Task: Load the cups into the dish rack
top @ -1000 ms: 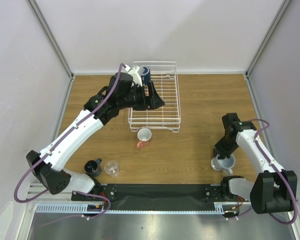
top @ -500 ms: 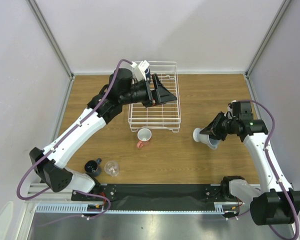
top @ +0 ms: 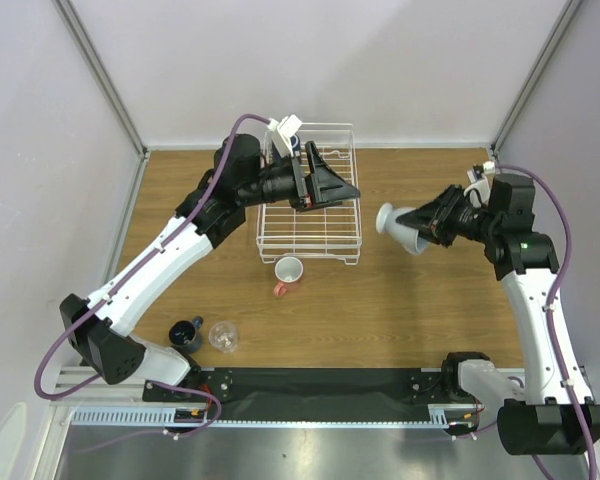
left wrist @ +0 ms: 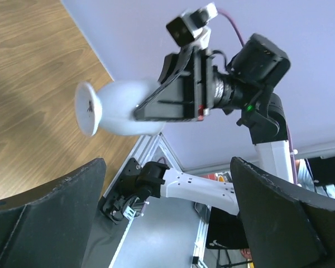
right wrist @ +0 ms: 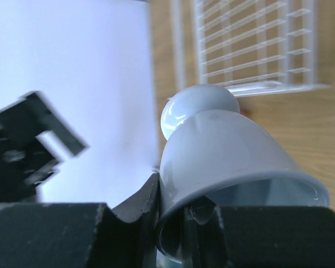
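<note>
The white wire dish rack (top: 356, 228) stands at the far middle of the table. My left gripper (top: 340, 185) hovers over it, open and empty; in the left wrist view its fingers (left wrist: 44, 212) are spread wide. A navy mug (top: 296, 146) sits in the rack's far left corner, mostly hidden by my left wrist. My right gripper (top: 430, 225) is shut on the rim of the light grey mug (top: 400, 228), held tilted in the air right of the rack; the mug shows in both wrist views (right wrist: 229, 151) (left wrist: 120, 106). A salmon-pink cup (top: 289, 271) lies before the rack.
A small dark blue cup (top: 185, 333) and a clear glass tumbler (top: 223, 336) stand at the near left by the left arm's base. Walls close the table on three sides. The rack also shows in the right wrist view (right wrist: 251, 44).
My right gripper lifted the grey mug from the near right of the table and carried it up and left toward the rack. My left gripper swung right over the rack.
</note>
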Action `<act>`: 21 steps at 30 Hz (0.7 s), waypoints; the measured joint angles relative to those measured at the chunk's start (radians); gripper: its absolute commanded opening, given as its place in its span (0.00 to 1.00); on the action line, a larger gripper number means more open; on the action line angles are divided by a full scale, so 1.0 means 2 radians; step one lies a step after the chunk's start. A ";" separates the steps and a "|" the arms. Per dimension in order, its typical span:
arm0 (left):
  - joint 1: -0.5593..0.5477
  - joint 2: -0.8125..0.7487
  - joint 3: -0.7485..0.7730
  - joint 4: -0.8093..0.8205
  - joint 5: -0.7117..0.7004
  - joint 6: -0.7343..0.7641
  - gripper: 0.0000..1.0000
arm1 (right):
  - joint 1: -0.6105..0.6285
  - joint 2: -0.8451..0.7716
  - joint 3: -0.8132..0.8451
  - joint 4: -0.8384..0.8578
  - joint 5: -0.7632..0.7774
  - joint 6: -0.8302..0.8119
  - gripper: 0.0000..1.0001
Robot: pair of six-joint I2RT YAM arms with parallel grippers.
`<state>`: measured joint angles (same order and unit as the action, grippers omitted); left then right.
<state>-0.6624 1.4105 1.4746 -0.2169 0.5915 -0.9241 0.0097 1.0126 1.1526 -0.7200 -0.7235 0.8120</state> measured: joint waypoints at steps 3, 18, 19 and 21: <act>0.000 -0.001 0.001 0.007 0.008 0.002 1.00 | 0.000 -0.008 0.002 0.057 -0.031 0.058 0.00; -0.033 -0.106 -0.084 0.155 -0.029 0.089 1.00 | 0.015 -0.012 0.002 0.259 -0.075 0.379 0.00; -0.035 -0.105 -0.084 0.164 -0.031 0.098 1.00 | 0.020 -0.012 0.002 0.262 -0.075 0.395 0.00; -0.039 -0.101 -0.084 0.179 -0.031 0.112 1.00 | 0.028 -0.011 0.008 0.261 -0.075 0.417 0.00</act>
<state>-0.7403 1.2087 1.3060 0.1402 0.5304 -0.7002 0.0650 0.9913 1.1694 -0.1978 -0.8726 1.6459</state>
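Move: My right hand already holds the white cup by its rim, its foot pointing left; the cup's middle is about 4 cm left and 2 cm ahead of these fingers. My empty left gripper is some 15 cm left of my right hand, level fore and aft and 9 cm higher, so from it the cup is about 12 cm right and 11 cm below. From my right hand, the dish rack's middle is roughly 20 cm ahead, 20 cm left and 25 cm down. I lift the cup about 13 cm with my right hand, easing it slightly left towards my waiting left gripper and rolling until the downward-slanting fingers are level, still pinching the rim. My left hand keeps its fingers wide open as it rises some 7 cm, draws back a little and rolls about 30 degrees, its forward side up. ##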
